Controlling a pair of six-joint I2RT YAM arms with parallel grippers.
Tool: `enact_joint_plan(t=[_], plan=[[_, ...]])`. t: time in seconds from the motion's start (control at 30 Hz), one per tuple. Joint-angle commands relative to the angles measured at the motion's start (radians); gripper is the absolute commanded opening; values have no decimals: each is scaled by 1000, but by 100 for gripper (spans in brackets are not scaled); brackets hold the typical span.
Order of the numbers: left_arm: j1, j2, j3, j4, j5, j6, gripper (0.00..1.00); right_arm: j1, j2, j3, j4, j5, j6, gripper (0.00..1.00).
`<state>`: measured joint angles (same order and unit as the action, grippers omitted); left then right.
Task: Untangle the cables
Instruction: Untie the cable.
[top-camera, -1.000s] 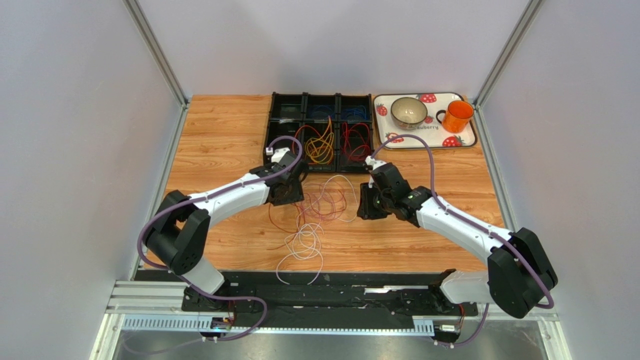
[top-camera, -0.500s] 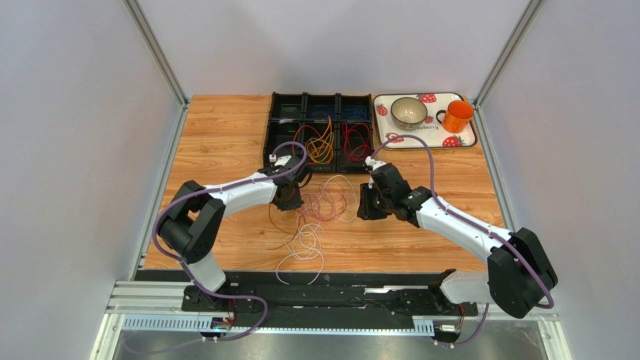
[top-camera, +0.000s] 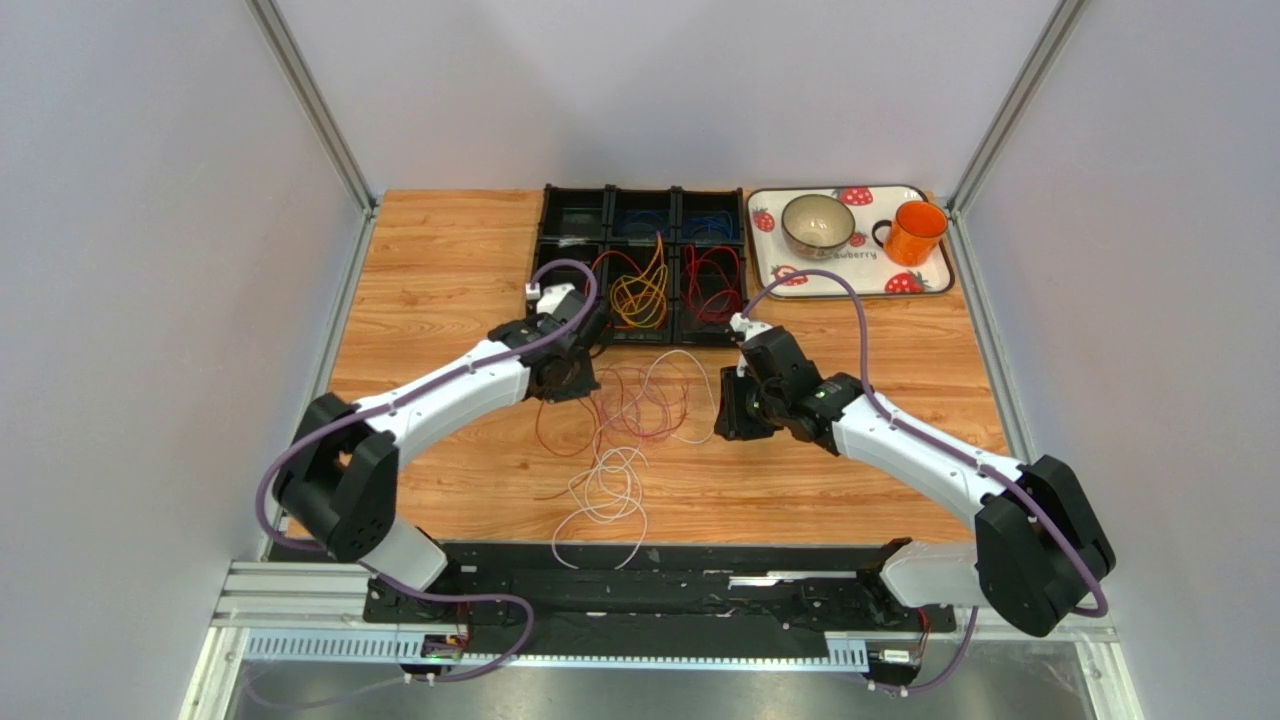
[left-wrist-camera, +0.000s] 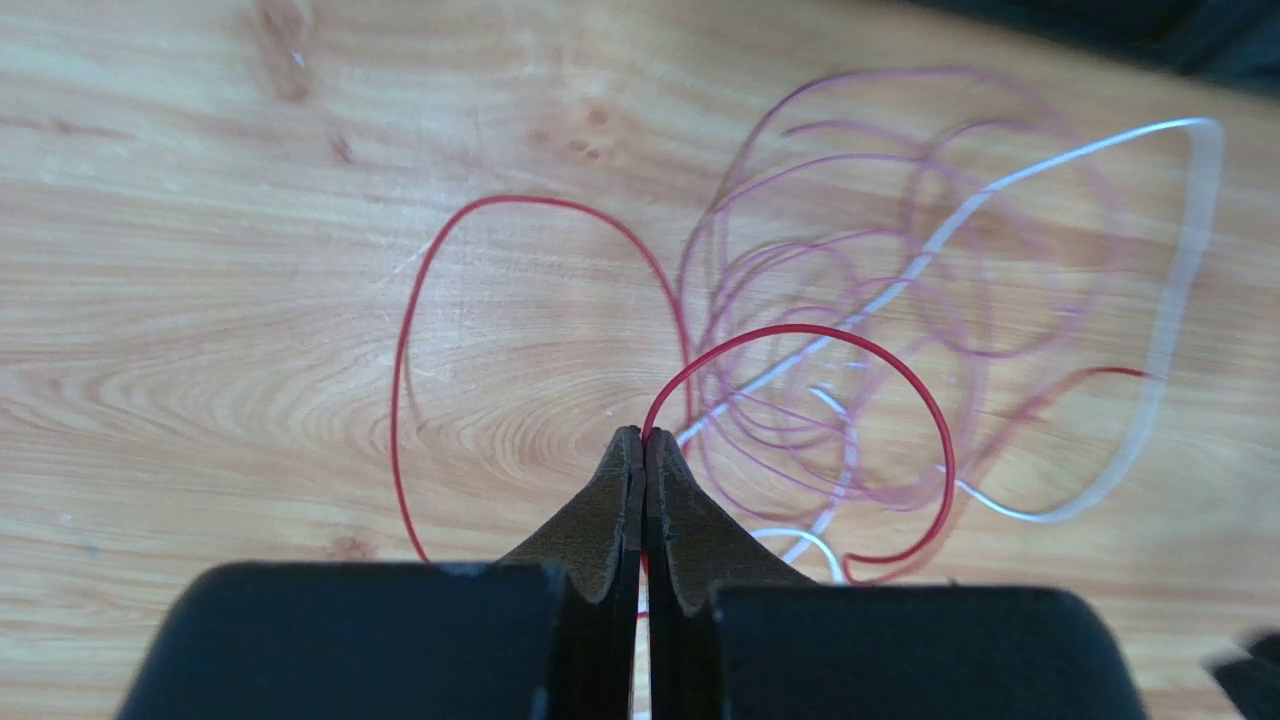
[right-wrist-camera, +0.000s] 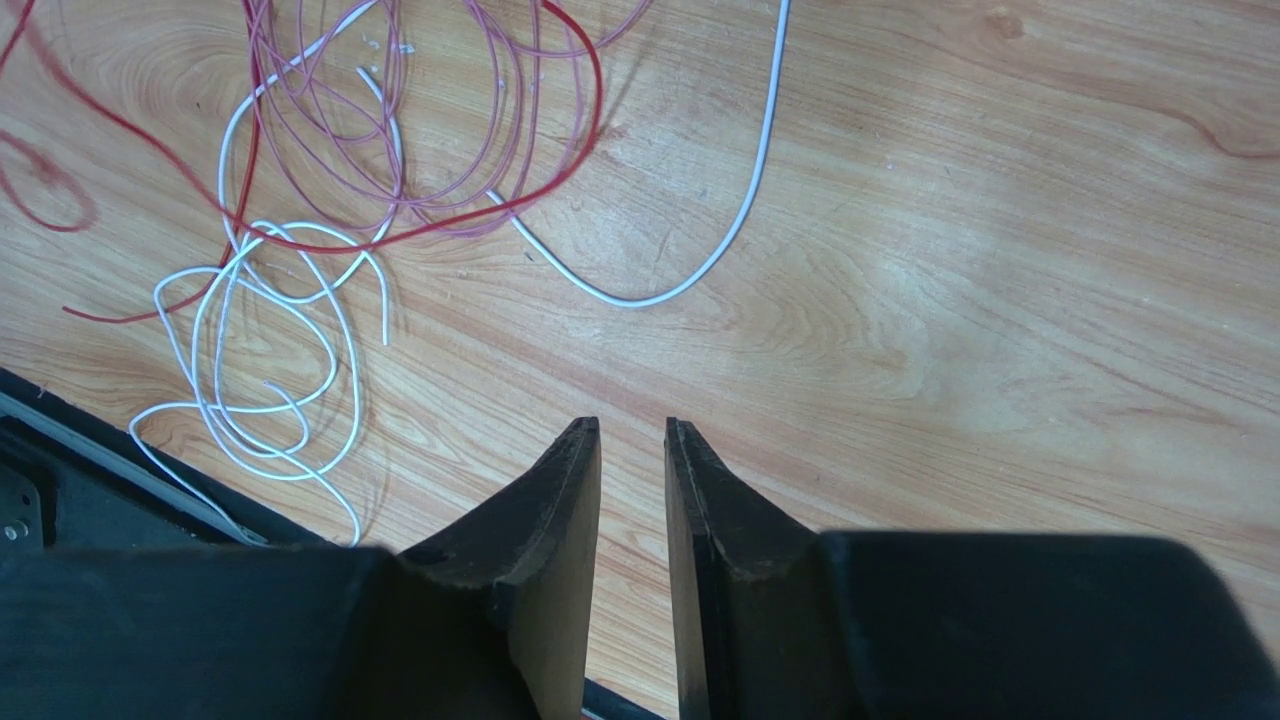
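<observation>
A loose tangle of cables (top-camera: 646, 398) in purple, pink, red and white lies on the wooden table between my two grippers. My left gripper (left-wrist-camera: 643, 435) is shut on a red cable (left-wrist-camera: 796, 327), which loops out to the right from its fingertips over the purple strands (left-wrist-camera: 902, 225). In the top view this gripper (top-camera: 576, 384) sits at the tangle's left edge. My right gripper (right-wrist-camera: 631, 428) hovers over bare wood right of the tangle (right-wrist-camera: 451, 150), slightly open with nothing between its fingers. White cable loops (right-wrist-camera: 263, 375) lie nearer the front edge.
A black compartment organizer (top-camera: 541, 240) behind the tangle holds orange-yellow cables (top-camera: 639, 293), red cables (top-camera: 714, 278) and blue ones (top-camera: 654, 225). A strawberry-print tray (top-camera: 932, 278) at the back right carries a bowl (top-camera: 818, 222) and an orange mug (top-camera: 914, 233).
My left gripper's jaws have closed onto the red cable and the left arm has shifted its elbow. The right arm has not moved.
</observation>
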<state>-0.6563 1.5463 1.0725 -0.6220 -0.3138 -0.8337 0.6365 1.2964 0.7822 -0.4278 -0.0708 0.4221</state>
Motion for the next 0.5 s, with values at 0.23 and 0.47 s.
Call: enact_joint_plan(t=[0.23, 0.47], plan=[[-12, -193, 427, -173, -28, 208, 0, 6, -109, 35, 20, 31, 0, 25], [-12, -80, 983, -220, 162, 337, 0, 6, -213, 38, 35, 63, 10, 27]])
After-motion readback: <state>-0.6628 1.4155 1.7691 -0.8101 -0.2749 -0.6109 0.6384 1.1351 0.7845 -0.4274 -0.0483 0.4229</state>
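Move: The left hand, shut on the red cable some 6 cm above the table, has the black organizer about 18 cm ahead and 6 cm to its right, its middle some 4 cm lower. The pink coil lies 2 cm ahead and 6 cm right, the white tangle about 11 cm back and 2 cm right, both about 6 cm below. From the right hand, the organizer is about 24 cm ahead, 10 cm left and 4 cm lower. Keeping its pinch on the red cable, the left hand pulls it fast and nearly straight up from beside the pink coil, some 29 cm, while the wrist tips the fingers up by about 30 degrees towards level. The empty right hand stays put at first, then rises about 5 cm off to the right of the coil, its fingers still slightly apart. ##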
